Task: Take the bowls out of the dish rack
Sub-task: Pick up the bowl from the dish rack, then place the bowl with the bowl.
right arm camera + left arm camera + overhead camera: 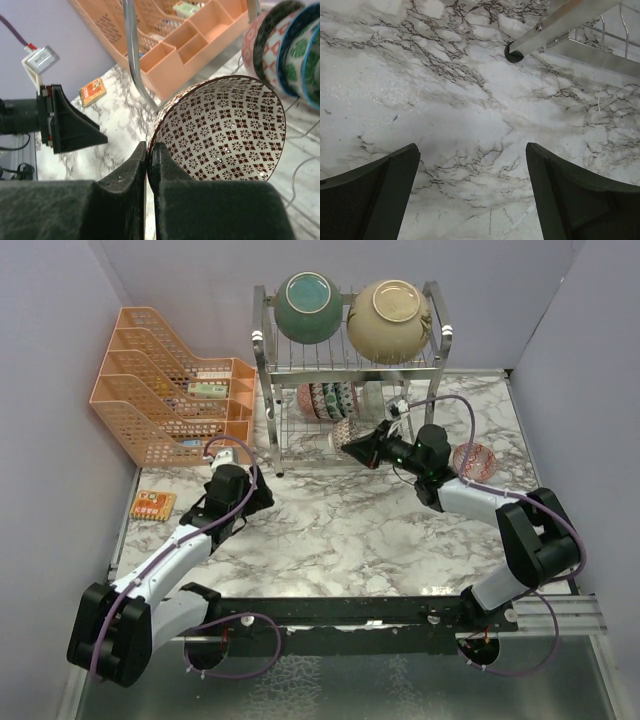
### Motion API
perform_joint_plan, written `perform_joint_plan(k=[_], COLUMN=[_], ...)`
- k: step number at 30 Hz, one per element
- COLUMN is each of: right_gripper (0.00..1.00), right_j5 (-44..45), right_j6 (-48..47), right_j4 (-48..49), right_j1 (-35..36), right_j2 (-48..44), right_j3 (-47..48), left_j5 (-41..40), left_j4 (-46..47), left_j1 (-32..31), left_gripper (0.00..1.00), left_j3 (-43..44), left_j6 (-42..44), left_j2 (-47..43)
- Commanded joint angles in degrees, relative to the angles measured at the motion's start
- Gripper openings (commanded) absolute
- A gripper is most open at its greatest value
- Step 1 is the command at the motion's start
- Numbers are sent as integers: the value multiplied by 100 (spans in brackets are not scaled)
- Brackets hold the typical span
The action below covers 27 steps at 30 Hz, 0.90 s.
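The silver dish rack (352,360) stands at the back. A teal bowl (308,306) and a cream bowl (388,320) rest on its top tier, and several small patterned bowls (328,400) stand on edge on the lower tier. My right gripper (149,147) is shut on the rim of a small white bowl with brown flower print (225,130), held tilted at the rack's lower front (345,432). My left gripper (472,150) hangs open over bare marble near the rack's front left foot (514,54), with nothing between its fingers.
An orange mesh organizer (170,400) stands left of the rack. A small orange packet (152,505) lies on the marble table (340,530) near the left wall. A small pink bowl (474,460) sits on the table to the right of the rack.
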Motion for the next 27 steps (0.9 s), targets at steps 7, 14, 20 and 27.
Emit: perform_joint_plan(k=[7, 14, 20, 27], right_gripper=[1, 1, 1, 1], right_j5=[-640, -670, -572, -147], right_j6=[370, 314, 244, -93], right_j4=[1227, 1132, 1045, 579], right_j1=[-7, -8, -8, -7], right_j2=[-405, -664, -994, -1503], right_j3=[-683, -1001, -1441, -1743], left_j5=[138, -11, 2, 120], left_j4=[-92, -79, -9, 93], left_j1=[29, 30, 25, 25], left_gripper=[90, 90, 90, 90], left_j3=[202, 292, 301, 458], left_j6=[-99, 17, 266, 663], left_j2=[713, 454, 410, 259])
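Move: The small brown-patterned bowl is already off the shelf in the right fingers, its middle about 4 cm ahead of that hand and 2 cm left. The rack's lower front rail runs almost straight below, some 15 cm down; the remaining bowls stand about 12 cm ahead, 5 cm left and 9 cm lower. The red bowl on the table is level, 28 cm right and 17 cm down. From the left hand, the held bowl is 11 cm ahead, 20 cm right and 10 cm higher. The brown-patterned bowl, still pinched by its rim, is drawn back out of the rack by the right arm, about 7 cm towards the robot and away from the remaining bowls, sinking some 3 cm and easing slightly right. The shut fingers keep their hold and the wrist turns only a little counter-clockwise. The empty, open left hand dips and comes most of the way back up. ##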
